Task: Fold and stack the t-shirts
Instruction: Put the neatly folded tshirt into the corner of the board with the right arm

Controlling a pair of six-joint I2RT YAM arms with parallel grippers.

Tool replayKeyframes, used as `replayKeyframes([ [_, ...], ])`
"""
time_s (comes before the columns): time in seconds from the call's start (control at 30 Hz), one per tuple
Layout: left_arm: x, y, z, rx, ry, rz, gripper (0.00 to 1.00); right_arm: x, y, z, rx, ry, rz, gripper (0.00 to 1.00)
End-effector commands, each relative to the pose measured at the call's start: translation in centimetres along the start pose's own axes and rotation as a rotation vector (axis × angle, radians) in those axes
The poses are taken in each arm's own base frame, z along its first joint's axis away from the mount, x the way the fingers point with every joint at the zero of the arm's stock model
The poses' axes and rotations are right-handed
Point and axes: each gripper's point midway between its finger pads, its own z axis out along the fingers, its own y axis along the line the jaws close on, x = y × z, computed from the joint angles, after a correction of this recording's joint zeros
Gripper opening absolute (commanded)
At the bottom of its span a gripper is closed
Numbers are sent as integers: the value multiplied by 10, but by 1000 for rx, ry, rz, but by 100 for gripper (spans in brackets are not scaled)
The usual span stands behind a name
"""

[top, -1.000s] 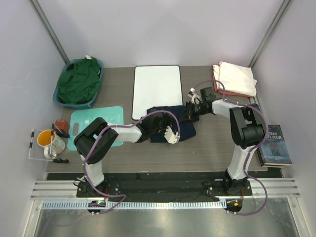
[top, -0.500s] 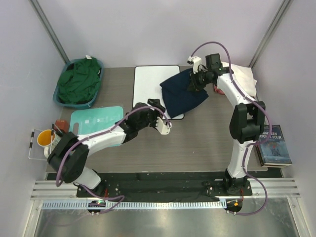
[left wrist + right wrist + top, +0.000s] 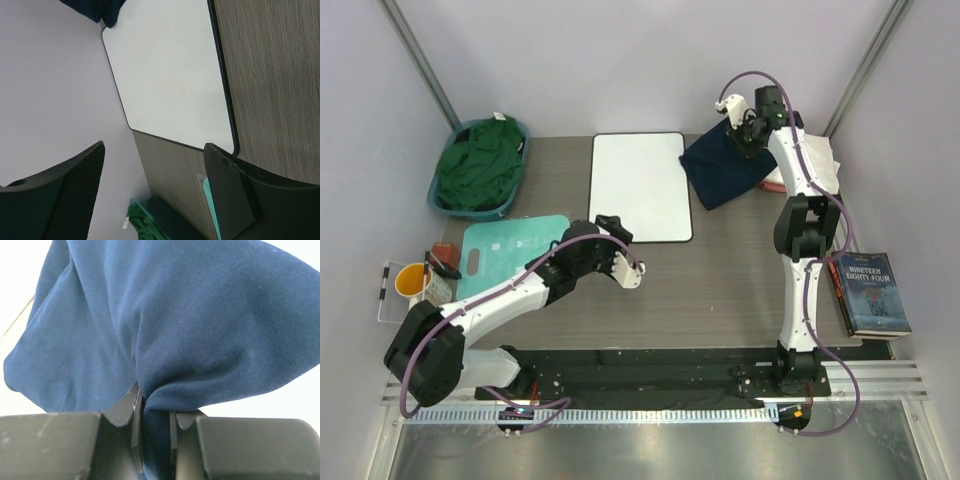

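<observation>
My right gripper [image 3: 748, 138] is shut on a bunch of the dark navy t-shirt [image 3: 723, 170], which hangs from it at the back right, beside the cream-white t-shirt [image 3: 817, 160] lying on the salmon-pink one [image 3: 773, 185]. In the right wrist view the navy cloth [image 3: 175, 315] is pinched between the jaws of the right gripper [image 3: 155, 415]. The dark green t-shirt [image 3: 480, 165] lies crumpled in the teal basket [image 3: 516, 132]. My left gripper [image 3: 625, 250] stands open and empty above bare table, near the white board's front edge. The left wrist view shows that gripper [image 3: 155, 170] with its fingers wide apart.
A white board [image 3: 640, 185] lies at the table's centre back and a teal mat [image 3: 510, 250] to its front left. A book [image 3: 870, 295] rests at the right edge. An orange mug [image 3: 415, 280] and a wire rack stand at the left edge.
The right arm has lifted the navy t-shirt from the table's middle and carried it to the back right. The left gripper has let go of it and drawn back to the left.
</observation>
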Motion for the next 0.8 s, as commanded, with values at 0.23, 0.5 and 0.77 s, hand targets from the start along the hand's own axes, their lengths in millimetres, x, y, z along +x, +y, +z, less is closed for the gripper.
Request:
replayKeyframes([
  [0.23, 12, 7, -8, -13, -15, 8, 80, -48, -60, -75, 266, -78, -115, 1],
  [0.5, 12, 10, -6, -17, -33, 21, 80, -72, -95, -117, 459, -116, -151, 1],
  [0.77, 12, 14, -6, -21, -44, 36, 80, -72, -121, -141, 597, -105, -147, 1],
])
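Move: The right hand holds the folded navy t-shirt, whose hanging bulk lies about 6 cm to its left, 4 cm back and 5 cm lower. Its goal, the stack with the white shirt on top, is roughly 16 cm to the right, almost level ahead and some 11 cm below; the white board lies about 30 cm left and 8 cm back. From the open left hand, the stack is around 25 cm ahead and 53 cm right. Keeping its pinch on the navy t-shirt, the right hand first slides about 3 cm right, nearly pauses, then lifts faster and carries on right and a little forward, ending some 7 cm higher and 6 cm nearer the stack sideways. Meanwhile the wrist turns about 20 degrees, its left side sinking and the fingers tipping up towards the far wall. ##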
